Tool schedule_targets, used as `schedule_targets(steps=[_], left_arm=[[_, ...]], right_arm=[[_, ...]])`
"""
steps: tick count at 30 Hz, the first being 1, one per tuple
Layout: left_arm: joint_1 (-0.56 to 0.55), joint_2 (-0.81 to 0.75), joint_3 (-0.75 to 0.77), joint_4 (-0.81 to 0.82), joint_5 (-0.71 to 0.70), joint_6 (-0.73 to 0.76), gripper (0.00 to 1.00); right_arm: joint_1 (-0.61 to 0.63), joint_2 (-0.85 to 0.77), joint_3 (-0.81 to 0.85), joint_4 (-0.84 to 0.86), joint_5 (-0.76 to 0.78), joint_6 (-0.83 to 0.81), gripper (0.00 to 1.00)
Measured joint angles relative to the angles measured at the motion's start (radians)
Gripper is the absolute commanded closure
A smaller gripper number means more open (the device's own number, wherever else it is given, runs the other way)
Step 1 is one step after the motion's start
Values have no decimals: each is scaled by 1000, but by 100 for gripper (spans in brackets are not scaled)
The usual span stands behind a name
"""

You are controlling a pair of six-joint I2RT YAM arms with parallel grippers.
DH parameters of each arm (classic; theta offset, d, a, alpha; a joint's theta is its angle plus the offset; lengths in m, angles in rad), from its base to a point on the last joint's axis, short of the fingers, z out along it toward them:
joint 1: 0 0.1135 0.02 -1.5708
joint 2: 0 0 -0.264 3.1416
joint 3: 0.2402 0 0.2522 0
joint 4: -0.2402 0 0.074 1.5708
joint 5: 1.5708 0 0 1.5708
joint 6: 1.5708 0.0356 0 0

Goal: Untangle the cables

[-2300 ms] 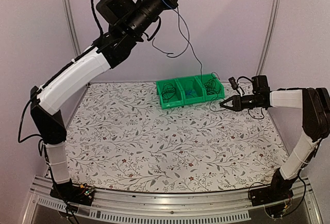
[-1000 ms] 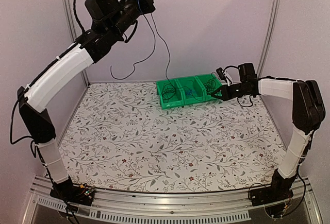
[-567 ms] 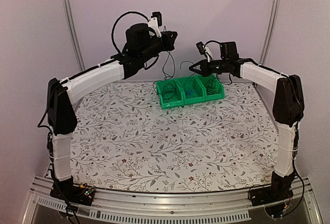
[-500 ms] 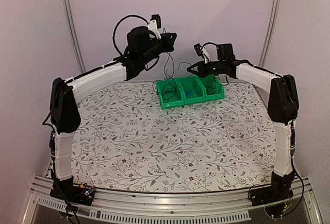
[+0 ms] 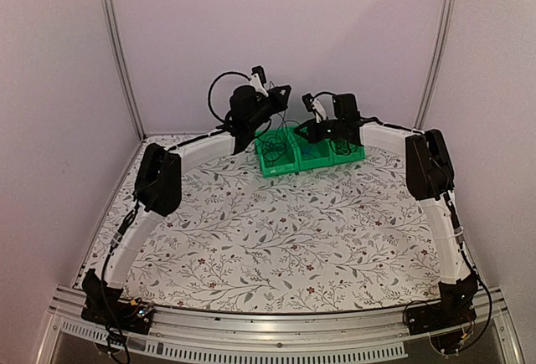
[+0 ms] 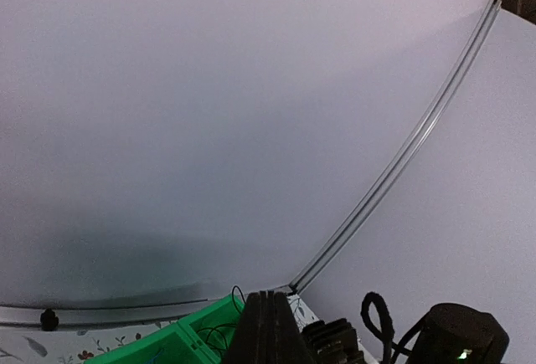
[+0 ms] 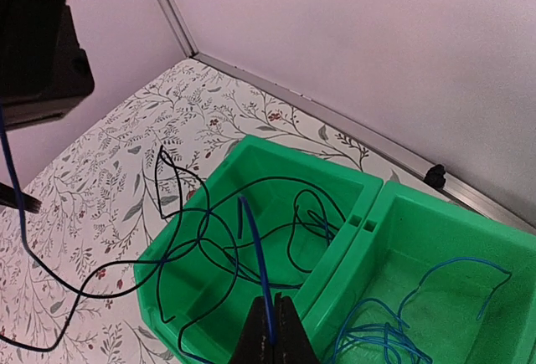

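Note:
Thin black cables (image 7: 209, 230) lie looped in the left compartment of a green bin (image 5: 266, 166); one loop spills over its rim onto the table. Blue cables (image 7: 394, 335) lie in the middle compartment. My right gripper (image 7: 272, 299) is shut on a blue cable (image 7: 255, 247) just above the left compartment, and it shows in the top view (image 5: 303, 128) too. My left gripper (image 5: 282, 96) is above the bin's back left, fingers (image 6: 268, 295) shut, aimed at the wall. A thin blue-to-black cable (image 7: 10, 205) hangs from it towards the table.
The green bin has three compartments; the right one (image 5: 345, 142) holds more black wires. It stands at the far middle of the flowered table (image 5: 276, 238), close to the back wall (image 5: 335, 38). Both arms stretch far out over the table.
The left gripper has come down from high up to just above the bin, the cable still hanging from it. The right gripper has moved left from the bin's right side to over its left compartment.

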Motion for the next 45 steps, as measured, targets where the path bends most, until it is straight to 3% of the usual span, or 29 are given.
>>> schedule_targets(steps=[19, 24, 30, 35, 41, 45], left_arm=[[-27, -140, -8, 175, 21, -186, 100], [-11, -84, -18, 230, 14, -270, 100], [23, 103, 37, 230, 11, -345, 100], [39, 84, -122, 201, 7, -352, 100], [52, -108, -420, 109, -32, -326, 96], [60, -191, -449, 38, -29, -288, 94]], right_arm=[[0, -115, 11, 96, 8, 84, 100], [0, -120, 9, 118, 30, 71, 100], [5, -87, 13, 153, 53, 62, 100], [34, -13, 25, 166, 64, 39, 100], [84, 66, 25, 164, 84, 1, 99], [106, 85, 25, 164, 109, -37, 97]])
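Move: Below both hands, which already hold the blue cable, lies the green bin's left compartment: about 25 cm beneath the left hand, 3 cm to its left and 2 cm farther out. From the right hand it is some 11 cm down, 7 cm left and 4 cm ahead. The middle compartment sits about 7 cm ahead of the right hand and 3 cm to its right; the right compartment is roughly 9 cm ahead and 15 cm right, both equally far below. Keeping the cable pinched, the right hand lifts about 10 cm, then sinks back down while shifting some 6 cm left over the left compartment. The left hand goes up and slightly back, drops some 24 cm towards the bin, then drifts left and rises a little, its fingers rolling and tipping downward about 20 degrees and staying nearly shut. ##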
